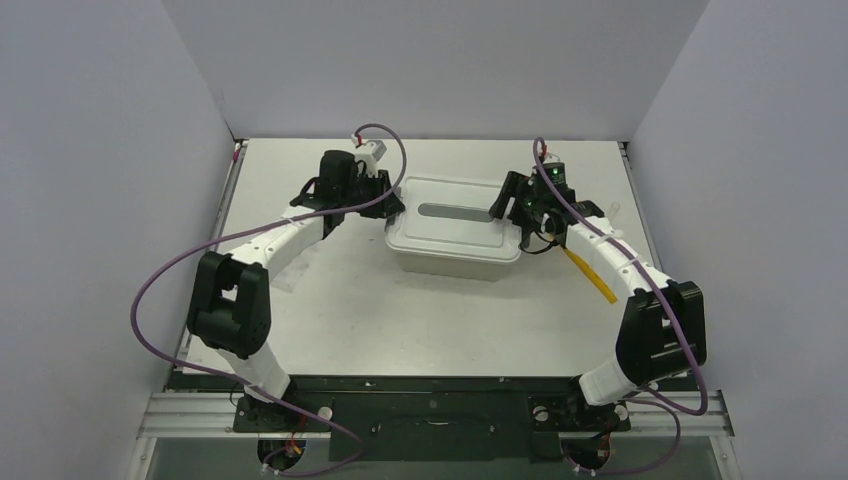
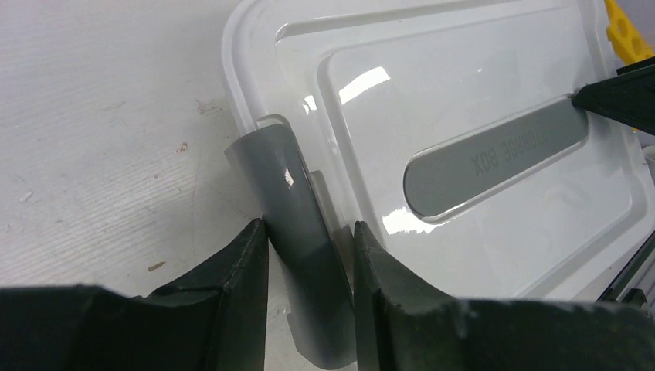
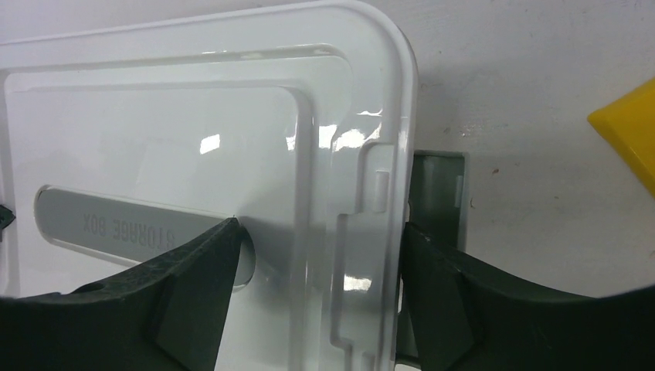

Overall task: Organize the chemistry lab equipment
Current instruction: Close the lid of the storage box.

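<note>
Some of the chemistry lab equipment is in view. A beige storage box with a white lid (image 1: 455, 238) stands mid-table, its lid on. My left gripper (image 1: 392, 205) is at the box's left end. In the left wrist view its fingers (image 2: 309, 226) are closed on the grey latch (image 2: 290, 193), which stands swung out from the lid (image 2: 463, 77). My right gripper (image 1: 508, 212) is at the right end. Its jaws (image 3: 320, 228) stand open astride the lid's edge (image 3: 402, 116), one fingertip on the lid by the grey label (image 3: 116, 224), the other against the right latch (image 3: 436, 182).
A yellow strip (image 1: 590, 272) lies on the table right of the box, under my right arm; it also shows at the right wrist view's edge (image 3: 629, 127). A small pale item (image 1: 612, 210) lies near the right wall. White walls enclose the table on three sides.
</note>
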Robot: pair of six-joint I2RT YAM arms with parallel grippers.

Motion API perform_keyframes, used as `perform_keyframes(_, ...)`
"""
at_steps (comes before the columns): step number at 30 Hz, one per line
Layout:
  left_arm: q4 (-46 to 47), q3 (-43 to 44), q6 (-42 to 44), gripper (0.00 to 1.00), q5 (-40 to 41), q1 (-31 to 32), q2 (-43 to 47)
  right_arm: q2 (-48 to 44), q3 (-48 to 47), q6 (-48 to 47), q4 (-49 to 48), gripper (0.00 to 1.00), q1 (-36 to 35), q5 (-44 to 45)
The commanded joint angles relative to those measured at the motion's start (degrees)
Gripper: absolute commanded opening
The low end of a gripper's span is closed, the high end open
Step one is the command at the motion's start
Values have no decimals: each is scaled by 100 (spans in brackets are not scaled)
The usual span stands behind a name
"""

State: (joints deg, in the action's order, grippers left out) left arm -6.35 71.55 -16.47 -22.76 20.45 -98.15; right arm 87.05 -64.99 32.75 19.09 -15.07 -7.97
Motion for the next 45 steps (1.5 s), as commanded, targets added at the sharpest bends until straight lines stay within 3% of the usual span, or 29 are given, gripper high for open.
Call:
perform_keyframes(1,-270,150,778,16,-33,257,285,92,-478,-337,159,70,-276,-191)
perform_keyframes(4,-462,113,793,17,34,259,419,-14,-794,-494,477,83,-285,-18)
perform_keyframes(6,-623,117,794,23,89,254,505,-135,-978,-606,717,86,-281,203)
perform_keyframes(8,-797,150,794,42,180,250,611,-316,-1033,-697,872,86,-236,391)
perform_keyframes(9,-841,171,783,57,263,243,705,-388,-974,-684,892,86,-191,434)
perform_keyframes(16,-1059,211,864,86,482,223,880,-796,-385,-375,559,87,399,33)
perform_keyframes(18,-1057,183,901,98,524,209,902,-847,-251,-356,577,87,407,228)
perform_keyframes(21,-1077,168,960,97,594,171,1042,-968,-70,-209,503,88,579,213)
perform_keyframes(22,-1126,285,1029,97,634,157,1094,-995,139,14,387,88,670,-219)
perform_keyframes(26,-1731,1147,1518,97,903,144,1173,-1095,907,683,-926,88,1169,-1342)
perform_keyframes(29,-2065,1770,1925,97,1286,140,1338,-1098,1269,823,-1253,88,1207,-1497)
perform_keyframes(32,-2439,2077,2285,97,1104,95,1421,-1103,1639,1161,-2002,88,1264,-1829)
perform_keyframes(37,-3151,1834,2719,97,920,82,1304,-1044,2327,2026,-3522,88,1329,-2330)
perform_keyframes(45,-2557,1091,2525,97,1028,130,1522,-634,2792,3006,-5142,88,1375,-2649)
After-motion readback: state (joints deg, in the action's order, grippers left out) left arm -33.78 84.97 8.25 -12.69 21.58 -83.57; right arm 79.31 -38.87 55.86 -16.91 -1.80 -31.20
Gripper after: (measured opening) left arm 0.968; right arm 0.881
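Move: The left hand has the storage box's left grey handle between its fingertips. The middle of the lid lies about 12 cm to its right and 2 cm back, and the bag of tubes some 24 cm left and 12 cm back, on the table. The right hand straddles the lid's right rim; the right handle lies roughly 4 cm to its right, 2 cm back and 3 cm lower. The yellow rack is about 20 cm right of that hand, 5 cm back, at table level. Backing off about 3 cm, the left fingers open wide and release the left handle; the hand then climbs steeply beside the box, drifting left, and sinks partway again, its fingers tipping up. The right hand opens a little more, lifts off the lid and arcs out to the right and down, then comes back in left at the right handle, rolling some 30 degrees with its left side rising, until the open fingers straddle it. ##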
